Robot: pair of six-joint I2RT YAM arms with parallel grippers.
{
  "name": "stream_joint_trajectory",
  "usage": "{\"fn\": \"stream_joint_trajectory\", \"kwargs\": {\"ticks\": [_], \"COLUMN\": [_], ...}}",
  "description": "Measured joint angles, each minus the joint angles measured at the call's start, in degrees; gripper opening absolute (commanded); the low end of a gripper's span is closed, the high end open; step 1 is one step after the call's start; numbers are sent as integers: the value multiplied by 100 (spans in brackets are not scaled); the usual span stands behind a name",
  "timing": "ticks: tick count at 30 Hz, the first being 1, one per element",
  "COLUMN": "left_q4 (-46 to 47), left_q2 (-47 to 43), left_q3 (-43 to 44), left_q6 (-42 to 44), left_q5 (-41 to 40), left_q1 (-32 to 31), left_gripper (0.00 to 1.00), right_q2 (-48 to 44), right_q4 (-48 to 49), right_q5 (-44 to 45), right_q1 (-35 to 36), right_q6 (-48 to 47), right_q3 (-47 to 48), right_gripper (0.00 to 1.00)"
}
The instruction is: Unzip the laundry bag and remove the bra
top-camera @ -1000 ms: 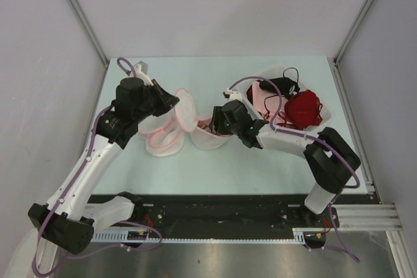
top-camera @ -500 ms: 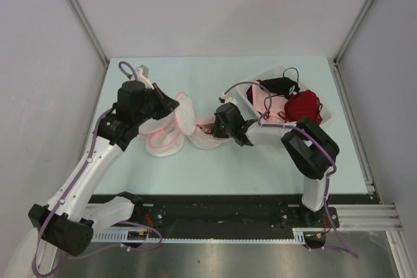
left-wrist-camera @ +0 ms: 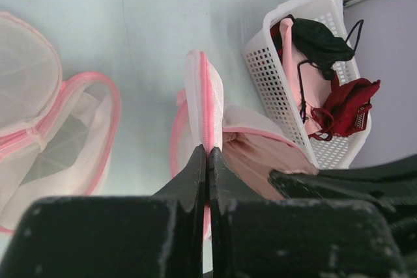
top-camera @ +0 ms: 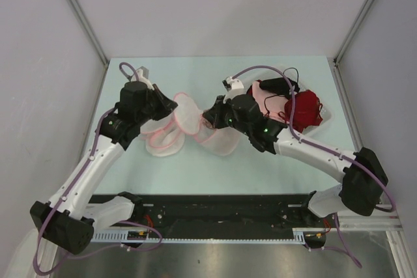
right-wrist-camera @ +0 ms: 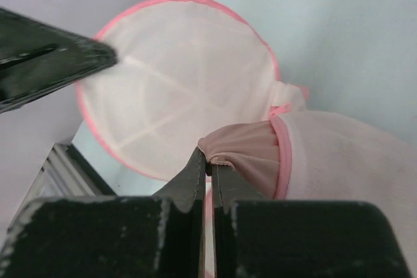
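The laundry bag (top-camera: 220,142), white mesh with pink zipper trim, lies unzipped at mid-table with its round lid (right-wrist-camera: 182,83) swung up. My left gripper (left-wrist-camera: 207,154) is shut on the lid's pink edge (left-wrist-camera: 205,102). My right gripper (right-wrist-camera: 210,161) is shut on a fold of dusty-pink garment (right-wrist-camera: 251,154) that bulges out of the bag's mouth. In the top view the left gripper (top-camera: 174,104) and the right gripper (top-camera: 210,116) face each other across the lid. A black bra (top-camera: 277,86) with thin straps lies in the white basket (top-camera: 326,120).
A second mesh bag (top-camera: 163,140) lies open to the left of the held one. The basket (left-wrist-camera: 273,63) at the right also holds a dark red garment (top-camera: 303,109) and a pale pink one (top-camera: 260,102). Walls close in the table on three sides.
My right gripper has shut on the dusty-pink garment at the bag's mouth and the right arm's elbow has swung out to the right. The left gripper keeps its hold on the lid.
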Motion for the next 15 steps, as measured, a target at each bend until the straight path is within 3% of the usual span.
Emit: {"fn": "stream_joint_trajectory", "kwargs": {"ticks": [15], "left_q4": [-74], "left_q2": [168], "left_q3": [-138], "left_q6": [0], "left_q5": [-149], "left_q1": [0], "left_gripper": [0], "right_q2": [-944], "right_q4": [350], "right_q5": [-1412], "right_q1": [195], "right_q6": [234], "right_q3": [20], "right_gripper": [0]}}
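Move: The right hand already pinches the brownish bra; the laundry bag's body lies about 17 cm below it, 3 cm back and 3 cm right. The basket stands some 28 cm right and 12 cm ahead of this hand; a second mesh bag lies about 18 cm left, 1 cm back. From the left hand, still holding the flap, the laundry bag's body is roughly 14 cm right, 4 cm back and 20 cm below. Still pinching the bra, the right hand rises about 9 cm, drawing back; the left lowers the flap. ##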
